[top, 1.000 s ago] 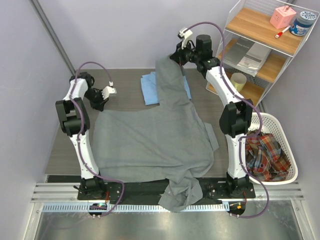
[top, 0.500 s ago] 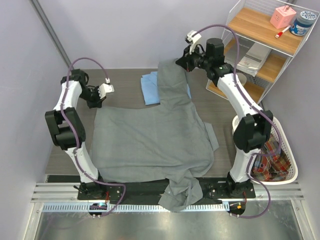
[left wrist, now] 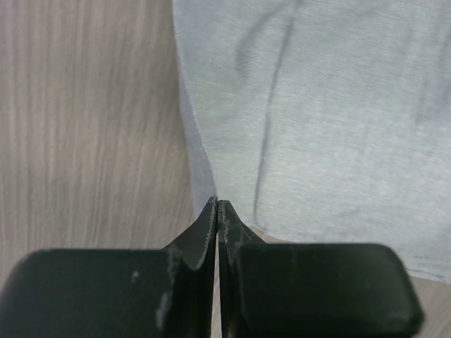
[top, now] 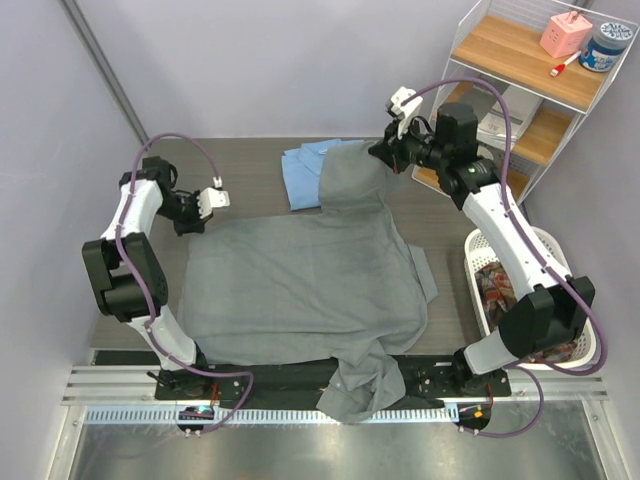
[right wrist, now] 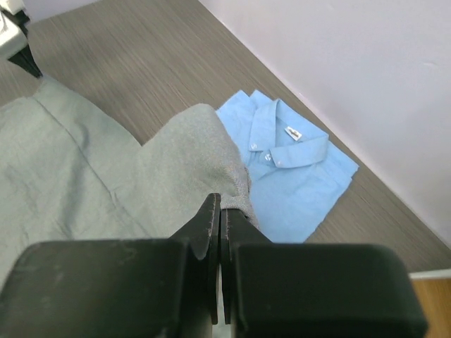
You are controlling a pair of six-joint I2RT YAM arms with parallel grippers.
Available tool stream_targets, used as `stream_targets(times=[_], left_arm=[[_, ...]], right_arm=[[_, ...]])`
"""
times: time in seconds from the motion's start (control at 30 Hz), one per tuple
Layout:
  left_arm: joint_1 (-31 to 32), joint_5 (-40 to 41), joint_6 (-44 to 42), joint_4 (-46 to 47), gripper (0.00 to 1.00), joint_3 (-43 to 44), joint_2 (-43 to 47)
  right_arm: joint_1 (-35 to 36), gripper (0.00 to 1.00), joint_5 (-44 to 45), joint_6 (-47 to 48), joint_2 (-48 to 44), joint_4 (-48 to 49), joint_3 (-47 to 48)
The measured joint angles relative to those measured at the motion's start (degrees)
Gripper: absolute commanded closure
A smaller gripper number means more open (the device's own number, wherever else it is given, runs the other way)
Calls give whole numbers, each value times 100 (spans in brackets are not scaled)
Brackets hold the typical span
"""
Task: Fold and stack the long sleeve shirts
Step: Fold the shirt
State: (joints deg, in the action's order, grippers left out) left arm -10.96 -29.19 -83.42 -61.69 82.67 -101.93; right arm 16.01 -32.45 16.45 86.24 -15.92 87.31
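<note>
The grey long sleeve shirt (top: 300, 280) lies spread over the middle of the table, and one part hangs over the near edge. My right gripper (top: 384, 153) is shut on the end of its far sleeve and holds it above the table at the back right; the wrist view shows the cloth (right wrist: 106, 169) pinched in the right gripper (right wrist: 220, 204). My left gripper (top: 190, 222) is shut at the shirt's far left corner, the cloth edge (left wrist: 317, 105) running into the left gripper (left wrist: 217, 204). The light blue shirt (top: 300, 175) lies folded at the back, collar up (right wrist: 296, 169), partly under the sleeve.
A white basket (top: 560, 250) with plaid cloth (top: 500, 290) stands at the right edge. A wire and wood shelf unit (top: 520, 90) rises at the back right, close to the right arm. Walls close the back and left.
The right gripper has carried the sleeve end to the right and a little nearer, and the sleeve now bends over. The left gripper has moved nearer, up with the shirt's far left corner.
</note>
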Motion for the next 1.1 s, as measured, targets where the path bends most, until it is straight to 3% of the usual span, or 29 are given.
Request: stream_targets(times=[0.23,0.33,0.43,0.57,0.67,0.77,1.1], left_arm=[[0,114,1062,531,100,533,-573],[-4,-55,1318,341,100,1147,-1043],[24,-216,1360,-146,100,1220,-1047],[101,-208,1403,-326,100,352,-662],[179,2,1458,-249,100,-684,-372],[236,284,1558,-116,100,-1161,-389],[313,1182,1871,201,100,-966,-758]], right_arm=[[0,99,184,129,229,-133,-216],[0,99,120,153,378,-402,-334],[2,99,70,289,378,-638,-826],[44,99,131,511,575,-966,-1530],[70,99,275,629,1080,-1113,-1631],[76,99,437,715,1541,-1172,-1633],[81,99,1110,787,2559,-1447,-1191]])
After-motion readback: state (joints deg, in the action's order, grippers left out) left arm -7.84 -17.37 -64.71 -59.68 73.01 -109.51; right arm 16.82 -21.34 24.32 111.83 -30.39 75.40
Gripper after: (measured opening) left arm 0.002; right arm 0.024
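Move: The right gripper already pinches the grey shirt's far right end. The place it is to be laid is about 4 cm back, 4 cm to this hand's right and 33 cm below; the folded blue shirt lies about 13 cm ahead, 6 cm left. The left gripper holds the far left edge; its lay-down spot is some 7 cm back and 10 cm below, straight in line, with the shirt's middle about 11 cm back and 20 cm right. Keep both grippers shut on the grey shirt. Swing the right one down about 30 cm, easing a little back and to its right and tipping the fingers steeply towards the table. Meanwhile flick the left hand about 5 cm forward, then draw it back past its start and down about 9 cm, fingers tipping back under it, until both hands hold the cloth just over the table. ##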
